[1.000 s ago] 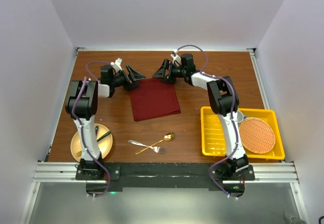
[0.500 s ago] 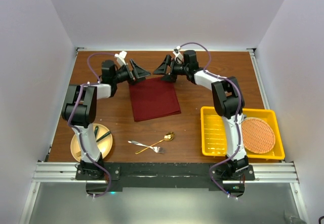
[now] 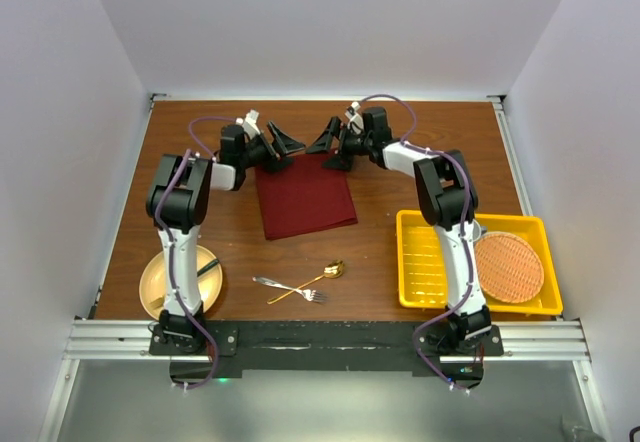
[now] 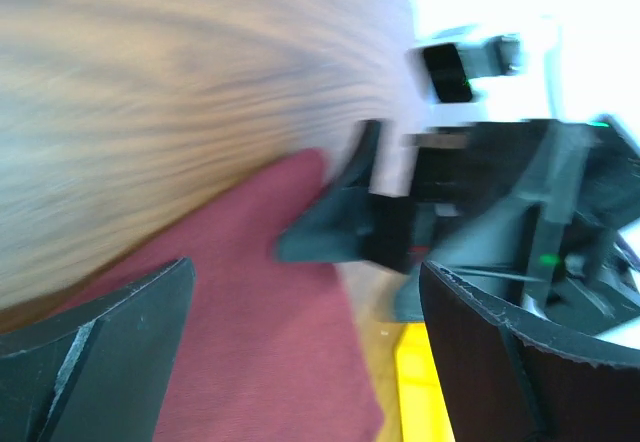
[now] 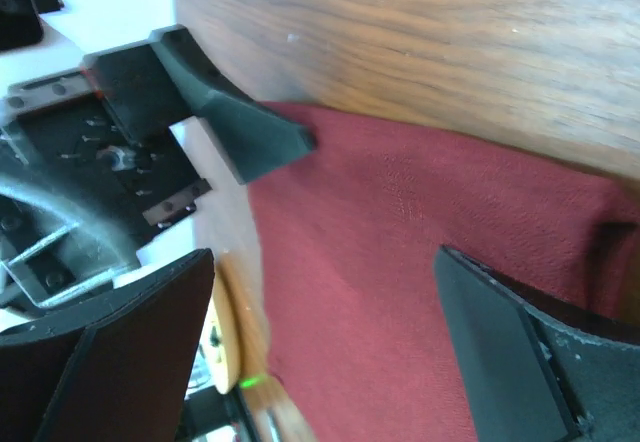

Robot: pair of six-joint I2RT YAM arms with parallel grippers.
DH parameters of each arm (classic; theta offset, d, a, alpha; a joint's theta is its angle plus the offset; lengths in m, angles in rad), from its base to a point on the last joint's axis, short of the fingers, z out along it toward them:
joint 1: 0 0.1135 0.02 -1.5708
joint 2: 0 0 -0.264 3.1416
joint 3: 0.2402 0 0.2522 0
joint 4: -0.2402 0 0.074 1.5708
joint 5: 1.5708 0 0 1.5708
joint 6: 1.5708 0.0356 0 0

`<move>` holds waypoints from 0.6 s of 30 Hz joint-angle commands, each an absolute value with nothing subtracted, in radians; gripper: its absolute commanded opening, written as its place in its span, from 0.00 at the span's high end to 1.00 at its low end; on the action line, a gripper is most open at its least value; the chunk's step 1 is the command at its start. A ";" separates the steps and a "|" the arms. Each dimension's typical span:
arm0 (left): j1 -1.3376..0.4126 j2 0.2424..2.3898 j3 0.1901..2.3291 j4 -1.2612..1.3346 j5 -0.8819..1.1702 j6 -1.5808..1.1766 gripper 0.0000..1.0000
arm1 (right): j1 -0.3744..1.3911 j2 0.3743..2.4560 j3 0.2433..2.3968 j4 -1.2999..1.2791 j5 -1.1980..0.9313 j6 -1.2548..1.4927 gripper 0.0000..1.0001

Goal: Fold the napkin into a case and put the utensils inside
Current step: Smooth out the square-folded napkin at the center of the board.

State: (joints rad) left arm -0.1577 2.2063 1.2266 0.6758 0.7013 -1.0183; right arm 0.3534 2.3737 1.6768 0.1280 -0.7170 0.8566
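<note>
The maroon napkin (image 3: 305,196) lies flat as a folded square in the middle of the table. My left gripper (image 3: 283,146) hovers open at its far left corner and my right gripper (image 3: 331,146) open at its far edge, facing each other. In the left wrist view the napkin (image 4: 270,332) fills the space between my open fingers (image 4: 110,347), with nothing held. In the right wrist view the cloth (image 5: 400,292) lies likewise under open fingers (image 5: 510,352). The silver fork (image 3: 275,284) and gold spoon (image 3: 322,273) lie crossed near the front edge.
A yellow tray (image 3: 430,262) at the right front holds a round orange woven mat (image 3: 508,265). A tan plate (image 3: 160,287) with dark green-handled cutlery sits at the left front. White walls close in the table on three sides.
Both grippers stayed open at the napkin's far edge; the left one has shifted right. The napkin and utensils have not moved.
</note>
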 commanded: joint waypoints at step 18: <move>-0.071 1.973 1.081 0.604 0.723 -0.927 0.00 | 0.354 2.289 1.813 -0.074 -0.817 0.643 0.02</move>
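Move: The square-folded napkin lies with its middle about 11 cm back and 3 cm right of the left hand, some 3 cm below; its far-left corner is about 4 cm back and 8 cm left of that hand. From the right hand the napkin's middle is about 11 cm back and 5 cm left, 3 cm lower. Nearer the bases, from the left hand, the fork lies about 34 cm straight back and the spoon 33 cm back, 4 cm right. Lower the open left gripper about 2 cm at the napkin's far edge, then sweep it about 5 cm left towards the far-left corner, its lower finger on the cloth, easing back and rising slightly at the end. Keep the open right gripper low on the far-right part and nudge it 1 to 2 cm forward, its wrist turning about 10 degrees. ##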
